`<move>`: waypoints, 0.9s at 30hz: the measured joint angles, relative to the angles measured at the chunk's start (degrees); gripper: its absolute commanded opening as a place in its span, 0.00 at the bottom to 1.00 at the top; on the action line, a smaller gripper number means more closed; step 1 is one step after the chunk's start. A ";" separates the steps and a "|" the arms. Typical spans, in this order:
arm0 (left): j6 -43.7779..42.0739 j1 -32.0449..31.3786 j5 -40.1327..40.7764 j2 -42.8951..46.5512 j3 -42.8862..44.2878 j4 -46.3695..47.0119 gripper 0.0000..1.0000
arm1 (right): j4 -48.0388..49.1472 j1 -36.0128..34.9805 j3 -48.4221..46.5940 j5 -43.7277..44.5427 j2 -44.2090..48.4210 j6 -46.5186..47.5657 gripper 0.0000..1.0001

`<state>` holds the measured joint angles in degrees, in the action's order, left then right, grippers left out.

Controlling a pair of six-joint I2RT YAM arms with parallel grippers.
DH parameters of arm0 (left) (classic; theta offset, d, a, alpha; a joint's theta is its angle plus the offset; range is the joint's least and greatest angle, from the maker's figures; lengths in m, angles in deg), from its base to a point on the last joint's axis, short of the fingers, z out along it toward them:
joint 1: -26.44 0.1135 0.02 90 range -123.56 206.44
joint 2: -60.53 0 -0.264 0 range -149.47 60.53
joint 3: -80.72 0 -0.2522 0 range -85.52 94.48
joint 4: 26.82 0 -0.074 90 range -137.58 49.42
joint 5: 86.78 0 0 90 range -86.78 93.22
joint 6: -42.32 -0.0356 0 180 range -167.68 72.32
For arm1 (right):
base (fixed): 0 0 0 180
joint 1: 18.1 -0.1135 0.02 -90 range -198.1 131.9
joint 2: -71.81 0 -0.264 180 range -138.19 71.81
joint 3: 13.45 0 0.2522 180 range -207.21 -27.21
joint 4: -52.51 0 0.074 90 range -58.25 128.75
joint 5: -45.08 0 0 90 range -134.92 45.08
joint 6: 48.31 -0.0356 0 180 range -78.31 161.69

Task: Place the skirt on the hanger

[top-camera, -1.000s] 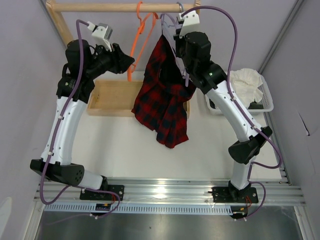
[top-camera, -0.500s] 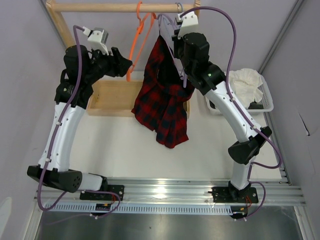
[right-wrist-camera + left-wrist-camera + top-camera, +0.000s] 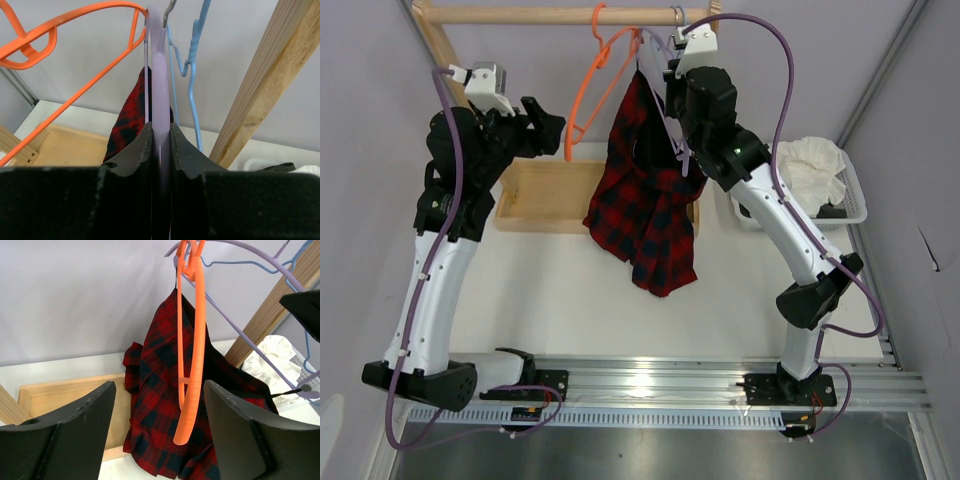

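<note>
The red and black plaid skirt hangs draped from the lavender hanger, whose hook sits on the wooden rail. My right gripper is shut on the hanger's flat neck just under the hook, with the skirt below and behind it. It shows by the rail in the top view. My left gripper stands open to the left of the skirt and holds nothing. In the left wrist view its fingers frame the skirt from a distance.
An orange hanger hangs on the rail between my left gripper and the skirt. A pale blue hanger hangs just right of the lavender one. A wooden tray lies under the rail. A white basket with white fabric stands at the right.
My left gripper has opened wider and drawn back to the left, away from the skirt. The orange hanger has swung a little left. The right arm holds still.
</note>
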<state>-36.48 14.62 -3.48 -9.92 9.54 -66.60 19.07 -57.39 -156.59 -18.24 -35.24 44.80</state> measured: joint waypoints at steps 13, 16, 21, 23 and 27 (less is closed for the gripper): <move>1.55 0.00 1.01 1.86 -5.68 1.33 0.80 | 0.39 -0.48 2.03 -1.16 1.01 -4.57 0.68; 1.92 0.00 0.92 1.99 -6.14 1.46 0.80 | 0.02 -0.61 4.37 -1.90 2.89 -5.79 0.73; 2.43 0.00 0.28 2.12 -6.29 1.88 0.80 | -1.51 -0.63 9.60 -3.96 8.09 -8.31 0.79; 2.62 0.00 0.02 2.32 -6.34 2.01 0.80 | -2.25 -0.63 10.12 -4.72 9.70 -9.27 0.80; 2.84 0.00 0.37 3.08 -6.36 1.92 0.81 | -2.56 -0.59 13.66 -5.81 14.36 -11.67 0.82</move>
<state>-33.63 14.62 -3.11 -6.84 3.18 -64.68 16.51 -57.98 -142.93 -24.06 -20.88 33.13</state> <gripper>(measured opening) 0.806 0.810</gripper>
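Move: The right hand still grips the near shoulder of the purple hanger carrying the skirt. The rail spot for its hook lies about 8 cm ahead and 8 cm above, with no sideways offset. The blue hanger is about 7 cm ahead and 3 cm right of this hand, the orange hanger level with it, some 15 cm left. From the left hand, that rail spot is about 17 cm ahead, 24 cm right and 9 cm up. The right fingers let go of the purple hanger's shoulder, opening wide around it after a drift of about 1 cm left. The hand then draws straight back, away from the rail, some 6 cm, rolling its left side up about 10 degrees. The left hand, open and empty beside the orange hanger, sinks about 3 cm and comes up slightly again. ##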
